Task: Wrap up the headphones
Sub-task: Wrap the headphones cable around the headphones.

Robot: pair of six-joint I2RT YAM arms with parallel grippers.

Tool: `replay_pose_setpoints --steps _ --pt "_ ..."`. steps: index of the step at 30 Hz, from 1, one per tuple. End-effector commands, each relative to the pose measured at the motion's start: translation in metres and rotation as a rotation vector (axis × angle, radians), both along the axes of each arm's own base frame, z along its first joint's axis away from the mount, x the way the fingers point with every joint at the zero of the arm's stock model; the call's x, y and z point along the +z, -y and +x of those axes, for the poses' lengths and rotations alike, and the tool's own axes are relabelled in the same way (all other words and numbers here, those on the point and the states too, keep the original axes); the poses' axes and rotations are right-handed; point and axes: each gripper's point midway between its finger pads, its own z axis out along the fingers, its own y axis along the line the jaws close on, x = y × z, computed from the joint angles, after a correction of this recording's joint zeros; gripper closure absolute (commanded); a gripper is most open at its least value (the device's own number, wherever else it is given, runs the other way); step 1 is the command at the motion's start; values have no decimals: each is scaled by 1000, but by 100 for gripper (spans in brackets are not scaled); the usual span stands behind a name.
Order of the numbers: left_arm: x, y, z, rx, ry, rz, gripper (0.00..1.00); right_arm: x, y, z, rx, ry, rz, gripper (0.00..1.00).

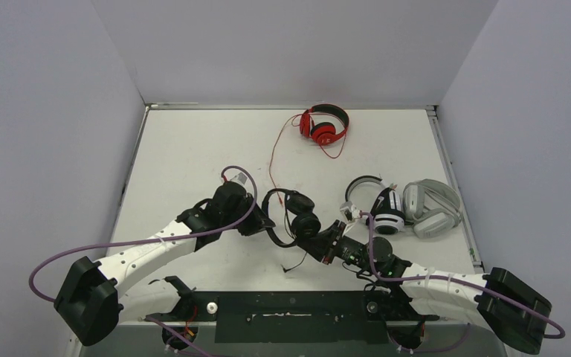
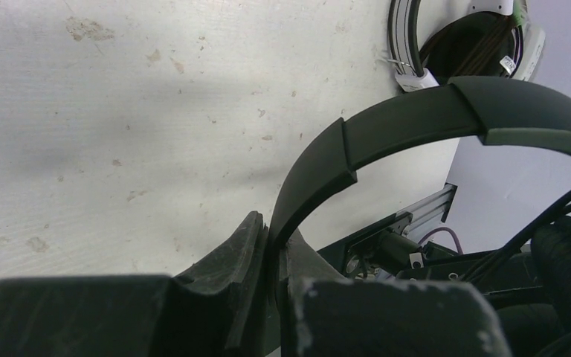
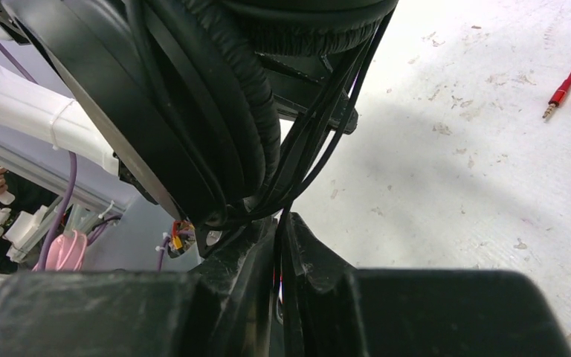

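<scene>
The all-black headphones [image 1: 297, 212] hang between my two grippers above the table's middle. My left gripper [image 1: 264, 222] is shut on their headband [image 2: 416, 123], which rises in an arc from between the left gripper [image 2: 276, 238] jaws. My right gripper [image 1: 318, 242] sits just below the ear cups. In the right wrist view, the right gripper [image 3: 282, 230] is shut on the thin black cable [image 3: 320, 141], whose strands lie wound around the padded ear cup [image 3: 193, 111]. The cable's loose end [image 1: 291, 266] trails onto the table.
Red headphones [image 1: 326, 125] lie at the back with their red cable [image 1: 273, 160] running forward; its plug [image 3: 557, 97] rests on the table. White-and-black headphones [image 1: 378, 204] and light grey headphones [image 1: 433, 207] lie side by side at the right. Walls enclose the table.
</scene>
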Motion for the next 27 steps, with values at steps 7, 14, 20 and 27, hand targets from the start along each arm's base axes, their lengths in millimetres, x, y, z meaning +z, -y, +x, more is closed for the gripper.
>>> replay_pose_setpoints --steps 7,14,20,27 --pt "71 -4 29 79 184 -85 100 22 -22 -33 182 85 59 89" --pt "84 -8 29 85 209 -78 100 46 -27 -40 212 114 134 89" --pt "69 -14 25 87 186 -42 100 68 -26 -37 189 124 180 89" --pt "61 -31 27 117 200 52 100 95 -24 -36 180 151 199 89"
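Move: Just ahead of the right fingers, which have the black cable between them, the nearer earcup of the black headphones sits about 4 cm farther out and some 2 cm higher. The cable's jack end is roughly 5 cm to the right hand's left and 14 cm below; the red plug lies about 22 cm ahead, 7 cm left, on the table. For the left hand, gripping the headband, that earcup is about 11 cm to its right and slightly higher. Drawing back about 3.5 cm and slightly left from the earcup, the right hand dips a little, then climbs some 6 cm, turning about 10 degrees counter-clockwise with the cable still loosely between its barely parted fingers. Meanwhile the left hand keeps its grip on the headband, raises the headphones about 4 cm, tips its fingers slightly up and eases left and forward. ##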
